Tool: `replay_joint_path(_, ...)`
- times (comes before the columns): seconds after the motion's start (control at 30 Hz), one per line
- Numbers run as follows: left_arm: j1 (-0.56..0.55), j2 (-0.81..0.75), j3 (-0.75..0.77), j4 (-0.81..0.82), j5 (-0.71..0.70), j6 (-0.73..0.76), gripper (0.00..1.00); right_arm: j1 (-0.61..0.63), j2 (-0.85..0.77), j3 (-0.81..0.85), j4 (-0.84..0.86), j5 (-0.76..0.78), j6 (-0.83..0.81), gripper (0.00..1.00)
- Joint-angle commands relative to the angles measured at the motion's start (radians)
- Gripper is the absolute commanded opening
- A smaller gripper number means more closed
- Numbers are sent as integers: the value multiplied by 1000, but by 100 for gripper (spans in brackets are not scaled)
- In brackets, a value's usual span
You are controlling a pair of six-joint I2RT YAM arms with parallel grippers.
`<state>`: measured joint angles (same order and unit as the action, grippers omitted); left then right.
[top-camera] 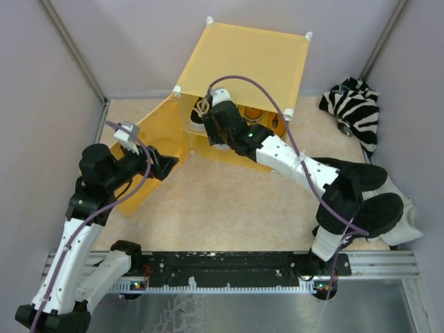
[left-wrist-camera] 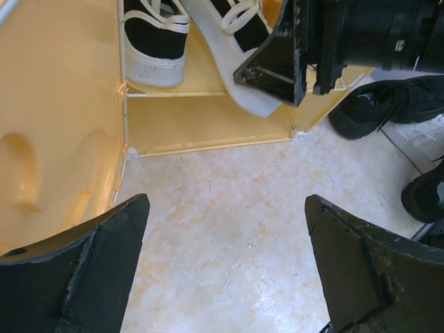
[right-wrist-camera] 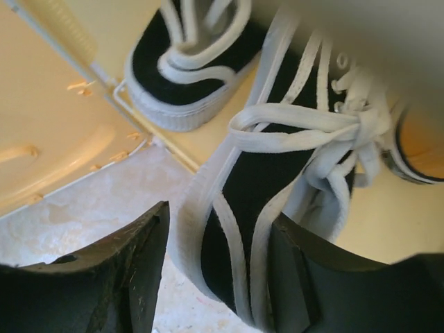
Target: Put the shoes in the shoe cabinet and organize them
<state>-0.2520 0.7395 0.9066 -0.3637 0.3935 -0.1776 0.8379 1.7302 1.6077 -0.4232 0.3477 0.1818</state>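
The yellow-orange shoe cabinet (top-camera: 243,55) stands at the back with its door (top-camera: 149,159) swung open to the left. Two black-and-white shoes rest on its inner shelf: one (right-wrist-camera: 173,76) fully in, the other (right-wrist-camera: 270,187) with its heel hanging over the shelf edge. My right gripper (right-wrist-camera: 218,270) reaches into the cabinet mouth (top-camera: 208,118) and is open, its fingers either side of that heel, with a small gap on the left. An orange shoe (right-wrist-camera: 416,146) shows at the right. My left gripper (left-wrist-camera: 225,263) hovers open over bare floor beside the door (left-wrist-camera: 48,139).
Two black shoes (top-camera: 361,177) (top-camera: 381,211) lie on a white sheet at the right, under my right arm. A zebra-striped cloth (top-camera: 357,111) is bunched in the back right corner. Grey walls close in both sides.
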Motion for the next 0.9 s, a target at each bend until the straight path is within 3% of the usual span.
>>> replay_joint_path(0.0,-3,-6,32,3,0,15,99,-21,-121,62,-1,39,29,57)
replay_joint_path(0.17,-2,-4,32,3,2,15,99,-16,-183,19,37,40,-3,68)
replay_joint_path(0.47,-3,-5,29,4,2,14,99,-7,-256,-61,59,36,36,69)
replay_joint_path(0.6,-3,-5,26,3,4,14,99,2,-287,-131,111,62,66,77)
replay_joint_path(0.87,-2,-9,20,5,0,15,99,6,-221,-154,142,79,164,77)
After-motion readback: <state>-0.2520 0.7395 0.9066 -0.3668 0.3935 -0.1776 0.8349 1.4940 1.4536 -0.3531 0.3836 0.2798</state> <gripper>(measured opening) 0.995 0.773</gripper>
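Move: The black-and-white shoe I have just set on the cabinet shelf has its heel between my half-open right fingers. The shoe's middle is about 8 cm straight ahead and 2 cm below my right hand. Its black mate stands roughly 10 cm ahead and 6 cm left of that hand, the nearer orange shoe about 8 cm ahead and 14 cm right. From my left hand the shoe being released is about 20 cm ahead, 17 cm right and 8 cm lower. I spread my right fingers from about half to three-quarters open and come free of the shoe's heel, first easing some 3 cm right and a little up, then backing out about 3 cm from the shelf. I finish with a rise that leaves the hand about 5 cm higher, the wrist rolling some 10 degrees so its left side lifts. ##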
